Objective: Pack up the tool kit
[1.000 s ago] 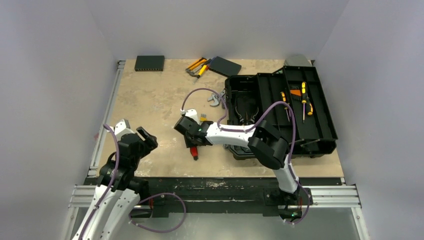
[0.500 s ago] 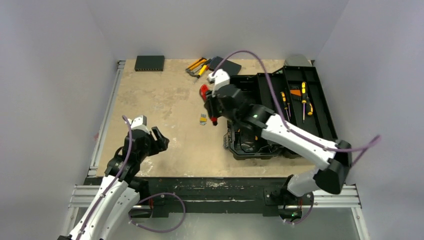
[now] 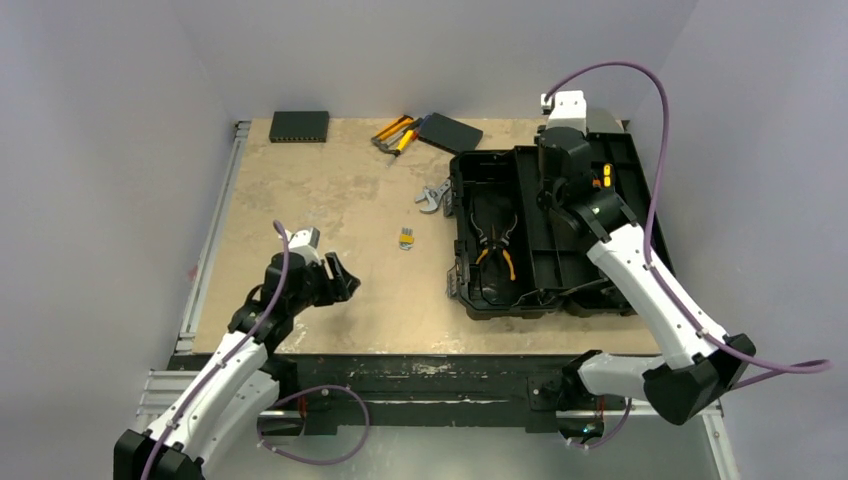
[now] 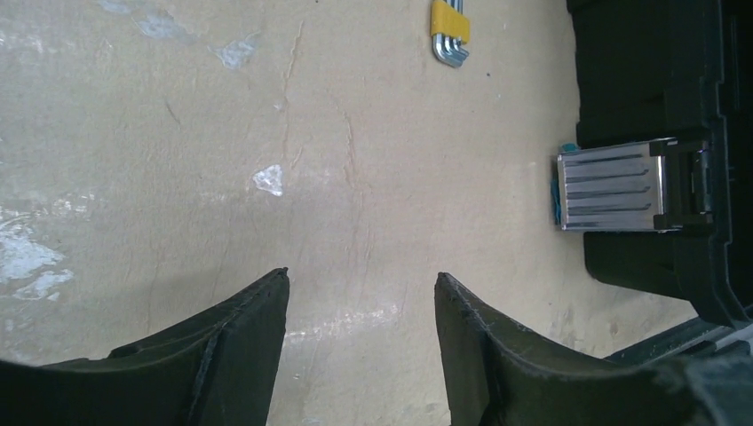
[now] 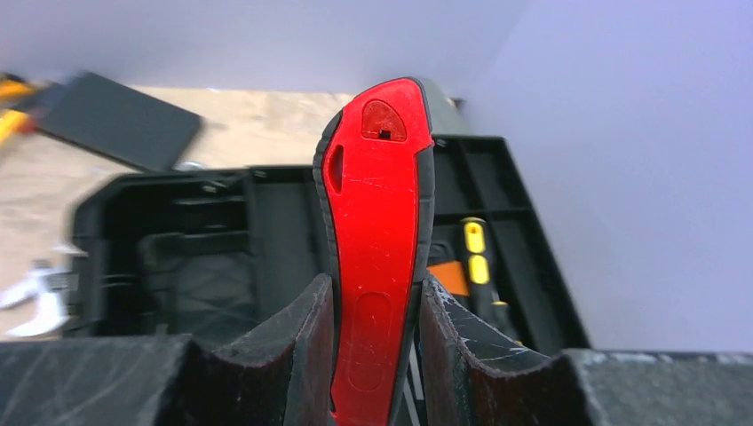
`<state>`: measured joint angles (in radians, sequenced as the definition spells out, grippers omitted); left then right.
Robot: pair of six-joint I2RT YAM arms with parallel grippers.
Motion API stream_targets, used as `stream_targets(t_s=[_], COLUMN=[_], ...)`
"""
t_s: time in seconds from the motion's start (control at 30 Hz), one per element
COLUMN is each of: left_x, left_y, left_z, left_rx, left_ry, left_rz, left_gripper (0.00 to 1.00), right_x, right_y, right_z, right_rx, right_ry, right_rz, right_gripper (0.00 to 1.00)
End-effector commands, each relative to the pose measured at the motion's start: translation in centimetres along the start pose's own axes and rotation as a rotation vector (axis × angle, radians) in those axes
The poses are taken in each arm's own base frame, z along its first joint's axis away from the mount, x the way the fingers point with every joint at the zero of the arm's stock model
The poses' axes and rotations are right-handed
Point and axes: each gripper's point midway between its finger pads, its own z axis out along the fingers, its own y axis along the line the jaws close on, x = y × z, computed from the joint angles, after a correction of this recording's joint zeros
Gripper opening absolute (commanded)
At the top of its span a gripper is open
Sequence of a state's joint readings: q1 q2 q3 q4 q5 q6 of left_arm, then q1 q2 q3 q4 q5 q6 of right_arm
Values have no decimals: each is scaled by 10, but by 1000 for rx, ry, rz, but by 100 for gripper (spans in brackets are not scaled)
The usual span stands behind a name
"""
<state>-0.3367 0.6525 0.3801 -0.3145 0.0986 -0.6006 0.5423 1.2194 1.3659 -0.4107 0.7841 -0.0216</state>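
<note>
The black toolbox (image 3: pixel 480 195) lies open at the right, its lid tray (image 3: pixel 640 240) folded out to the right. Orange-handled pliers (image 3: pixel 497 246) lie in its body. My right gripper (image 3: pixel 562 160) is raised over the box, between body and tray. In the right wrist view it (image 5: pixel 377 288) is shut on a red-handled tool (image 5: pixel 377 222) that stands up between the fingers. That tool is hidden in the top view. A yellow-black screwdriver (image 5: pixel 477 253) lies in the tray. My left gripper (image 3: pixel 340 280) is open and empty over bare table (image 4: pixel 361 284).
A hex key set (image 3: pixel 406 238) and a silver wrench (image 3: pixel 432 197) lie on the table left of the box. Yellow-black tools (image 3: pixel 395 132) and a flat black box (image 3: pixel 450 132) lie at the back. Another black box (image 3: pixel 299 125) sits back left. A silver latch (image 4: pixel 613 191) hangs off the toolbox.
My right arm lifted the red-handled tool off the mid table and swung it right and back, over the toolbox. My left gripper moved forward and right, still open.
</note>
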Motion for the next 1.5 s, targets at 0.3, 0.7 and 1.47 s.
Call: stream_targets(t_s=[0.3,0.7,1.47], left_x=[-10,-8,-8], left_y=[-20,-16,-17], left_z=[-4,-4,-3], left_rx=[151,129,133], left_ry=[-113,-112,-110], left_rz=[88,89,90], left_gripper=[59,60,65], right_x=[60,113,97], right_y=[30,45,52], right_z=[49,79,42], right_rx=[-149,-128,-318], right_ry=[175,355,375], right_rz=[-138,-217,-70], right_gripper=[0,2,75])
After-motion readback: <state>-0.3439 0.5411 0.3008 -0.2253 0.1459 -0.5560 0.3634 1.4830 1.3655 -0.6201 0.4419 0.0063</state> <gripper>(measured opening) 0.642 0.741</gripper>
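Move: Ahead of the right hand by about 5 cm and roughly 18 cm below it is the spot for the red knife it holds: the narrow slot in the toolbox's near tray. Two screwdrivers lie in the same tray, some 8 cm to the right of that slot and level with it. The pliers in the deep bin lie about 12 cm left of the hand, 2 cm nearer and 32 cm down. From the left hand the slot is about 43 cm right, 18 cm ahead and 7 cm higher. Swinging the last 3 cm to the right and back, the right hand carries the red knife down about 17 cm and 5 cm forward into the toolbox tray, its fingers tipping some 30 degrees further down. There it pauses, opens wide to let go of the knife, and starts to lift off, up and slightly back. ##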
